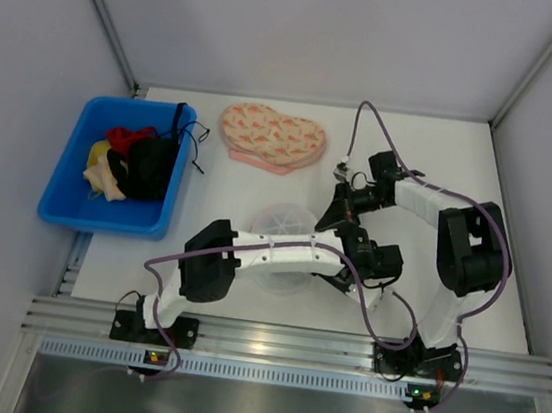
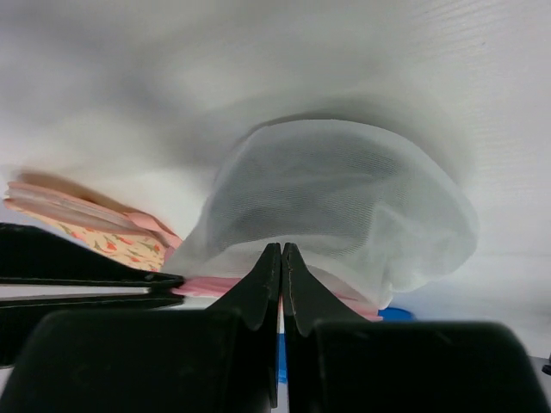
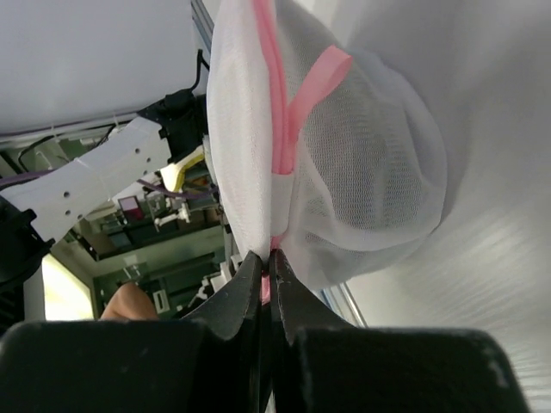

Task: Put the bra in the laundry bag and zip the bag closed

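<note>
The laundry bag (image 1: 276, 219), a round white mesh pouch with a pink zip rim (image 3: 277, 95), sits at mid-table, partly under my left arm. My left gripper (image 2: 281, 247) is shut on the bag's edge by the pink rim. My right gripper (image 3: 269, 255) is shut on the pink zip rim at the bag's edge (image 3: 344, 155). In the top view the left gripper (image 1: 351, 236) and the right gripper (image 1: 339, 214) meet at the bag's right side. The bra (image 1: 150, 166), peach-pink patterned fabric, lies at the back of the table, away from both grippers.
The peach-pink patterned heart-shaped bra (image 1: 271, 137) lies at the back of the table, also in the left wrist view (image 2: 112, 243). The blue bin holds black, red, yellow and cream garments. Grey walls close in the table on three sides.
</note>
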### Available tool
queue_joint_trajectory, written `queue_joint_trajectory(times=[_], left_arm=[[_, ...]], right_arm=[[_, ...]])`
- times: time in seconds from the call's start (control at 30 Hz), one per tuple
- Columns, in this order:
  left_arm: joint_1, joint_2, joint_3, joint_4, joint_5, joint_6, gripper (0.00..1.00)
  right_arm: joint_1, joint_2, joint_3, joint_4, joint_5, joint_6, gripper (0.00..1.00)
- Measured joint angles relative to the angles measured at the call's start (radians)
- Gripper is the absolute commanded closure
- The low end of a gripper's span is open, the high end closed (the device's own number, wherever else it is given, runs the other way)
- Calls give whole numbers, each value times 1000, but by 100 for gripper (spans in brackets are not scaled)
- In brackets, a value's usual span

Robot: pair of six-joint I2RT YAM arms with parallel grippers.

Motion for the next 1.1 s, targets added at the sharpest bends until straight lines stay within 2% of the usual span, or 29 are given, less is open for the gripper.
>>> queue_joint_trajectory(times=[0.33,0.37,0.4,0.47,0.5,0.6,0.73,0.9,1.1], left_arm=[[-63,-47,-58,1,8,-63,100],[-63,-49,-58,1,3,-67,100],[-62,-49,-58,1,-5,-69,100],[-58,-49,-56,1,-8,-80,100],[-58,-49,-53,0,-9,-85,100],[-55,-48,-23,0,-11,-89,100],[-44,-48,14,6,-33,-87,100],[-27,-48,38,9,-62,-76,100],[-23,-46,59,20,-84,-55,100]], right_arm=[[1,88,143,14,36,1,98],[1,88,152,12,40,1,91],[2,88,164,-2,44,-6,75],[2,88,190,-33,67,-35,64],[2,88,209,-51,82,-57,52],[-7,72,237,-109,118,-125,39],[-37,21,241,-237,163,-231,36],[-61,-14,245,-388,157,-337,39],[-28,-31,175,-435,123,-370,41]])
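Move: The left gripper already pinches the laundry bag's pink zip edge, with the bag's middle roughly level fore and aft, 6 cm to its left and 6 cm below. The right gripper, shut on the forward part of that edge, has the same middle about 5 cm back, 4 cm left and 7 cm below. The patterned bag lies some 20 cm ahead and 13 cm left of the right gripper, 12 cm below. Draw the pinched zip edge forward about 5 cm with the right gripper while the left, keeping its pinch, pulls back some 3 cm. Then open the right fingers, let go and bring them back about 6 cm and right 4 cm, rising slightly, still open beside the edge. Meanwhile carry the left gripper forward and up with the bag. ##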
